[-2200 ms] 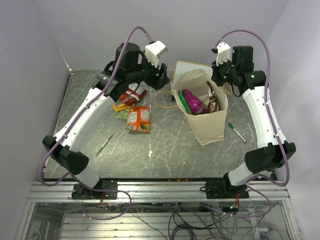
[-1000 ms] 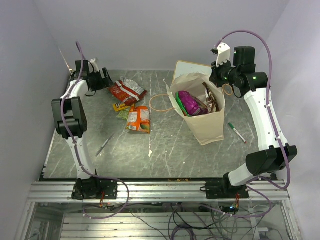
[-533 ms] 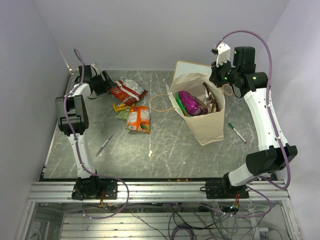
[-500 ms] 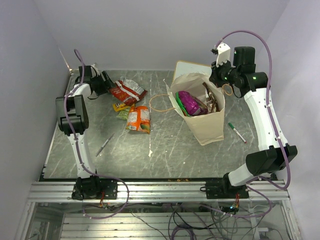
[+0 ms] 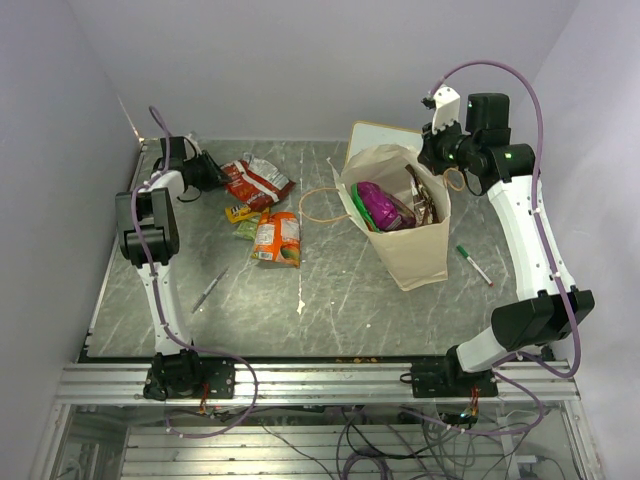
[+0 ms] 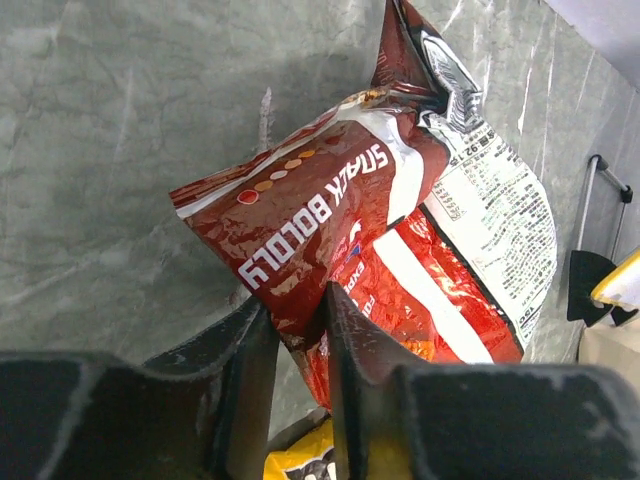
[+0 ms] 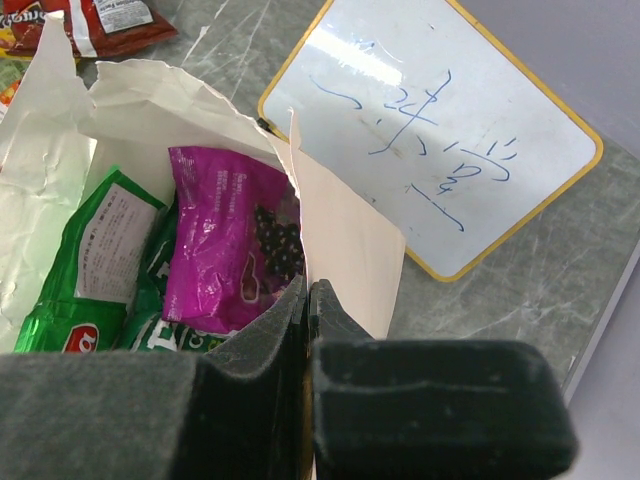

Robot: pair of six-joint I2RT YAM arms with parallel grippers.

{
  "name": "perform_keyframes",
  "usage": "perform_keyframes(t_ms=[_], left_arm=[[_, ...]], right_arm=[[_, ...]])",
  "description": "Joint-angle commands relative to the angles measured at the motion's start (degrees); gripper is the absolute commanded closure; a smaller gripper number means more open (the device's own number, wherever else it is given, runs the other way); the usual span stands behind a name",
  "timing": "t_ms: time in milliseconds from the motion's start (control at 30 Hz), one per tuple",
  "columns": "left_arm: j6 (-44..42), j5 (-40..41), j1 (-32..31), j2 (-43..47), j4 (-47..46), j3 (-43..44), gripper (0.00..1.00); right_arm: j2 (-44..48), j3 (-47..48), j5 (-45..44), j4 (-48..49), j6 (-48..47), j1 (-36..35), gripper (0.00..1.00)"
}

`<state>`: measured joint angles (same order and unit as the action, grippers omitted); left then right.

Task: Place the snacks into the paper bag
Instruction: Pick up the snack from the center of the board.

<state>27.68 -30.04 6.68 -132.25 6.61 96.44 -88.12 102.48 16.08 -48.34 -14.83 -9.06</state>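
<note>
A dark red snack packet (image 5: 255, 182) (image 6: 330, 200) lies at the back left of the table, partly a brighter red and white. My left gripper (image 5: 213, 174) (image 6: 297, 300) reaches in low from the left, and its jaws pinch the dark red packet's near corner. An orange packet (image 5: 277, 238), a yellow one (image 5: 239, 212) and a green one (image 5: 246, 230) lie just in front. The paper bag (image 5: 415, 250) (image 7: 345, 215) stands upright at right, holding a purple packet (image 7: 225, 240) and a green packet (image 7: 90, 260). My right gripper (image 5: 430, 165) (image 7: 307, 285) is shut on the bag's back rim.
A yellow-framed whiteboard (image 5: 365, 130) (image 7: 440, 130) lies behind the bag. The bag's cord handle (image 5: 320, 205) loops onto the table to its left. A green pen (image 5: 474, 265) lies right of the bag. A grey pen (image 5: 210, 290) lies at front left.
The left arm has pulled back to the far left corner and come in low at the red packet. Its jaws have closed from wide open onto the packet's corner. The right arm has not moved.
</note>
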Motion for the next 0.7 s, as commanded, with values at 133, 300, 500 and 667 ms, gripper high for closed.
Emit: perform_keyframes(t_ms=[133, 300, 500, 667], left_arm=[[-2.0, -5.9, 0.4, 3.0, -3.6, 3.2, 0.87], [-1.2, -10.3, 0.3, 6.6, -3.3, 6.0, 0.93], [1.3, -13.9, -0.2, 14.6, -4.2, 5.6, 0.93], [1.8, -15.1, -1.4, 21.4, -4.5, 3.3, 0.93]], right_arm=[[-0.1, -0.3, 0.8, -0.6, 0.0, 0.1, 1.00], [0.6, -0.9, 0.6, -0.3, 0.0, 0.2, 1.00], [1.3, -1.3, 1.1, -0.2, 0.1, 0.1, 1.00], [1.1, -1.1, 2.7, -0.4, 0.3, 0.2, 1.00]])
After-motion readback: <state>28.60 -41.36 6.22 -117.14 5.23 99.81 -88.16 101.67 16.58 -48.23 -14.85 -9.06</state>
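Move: The red snack bag lies against the left fingers with its near corner between the pads, its middle about 9 cm to the right, 1 cm back and 1 cm lower. From that hand the yellow packet is some 9 cm back and 5 cm right; the orange bag some 17 cm back and 14 cm right. From the right hand the red snack bag lies about 40 cm left, 12 cm ahead and 30 cm below. The left fingers pinch the red snack bag's corner, then lift it about 18 cm, tipping up some 20 degrees. ##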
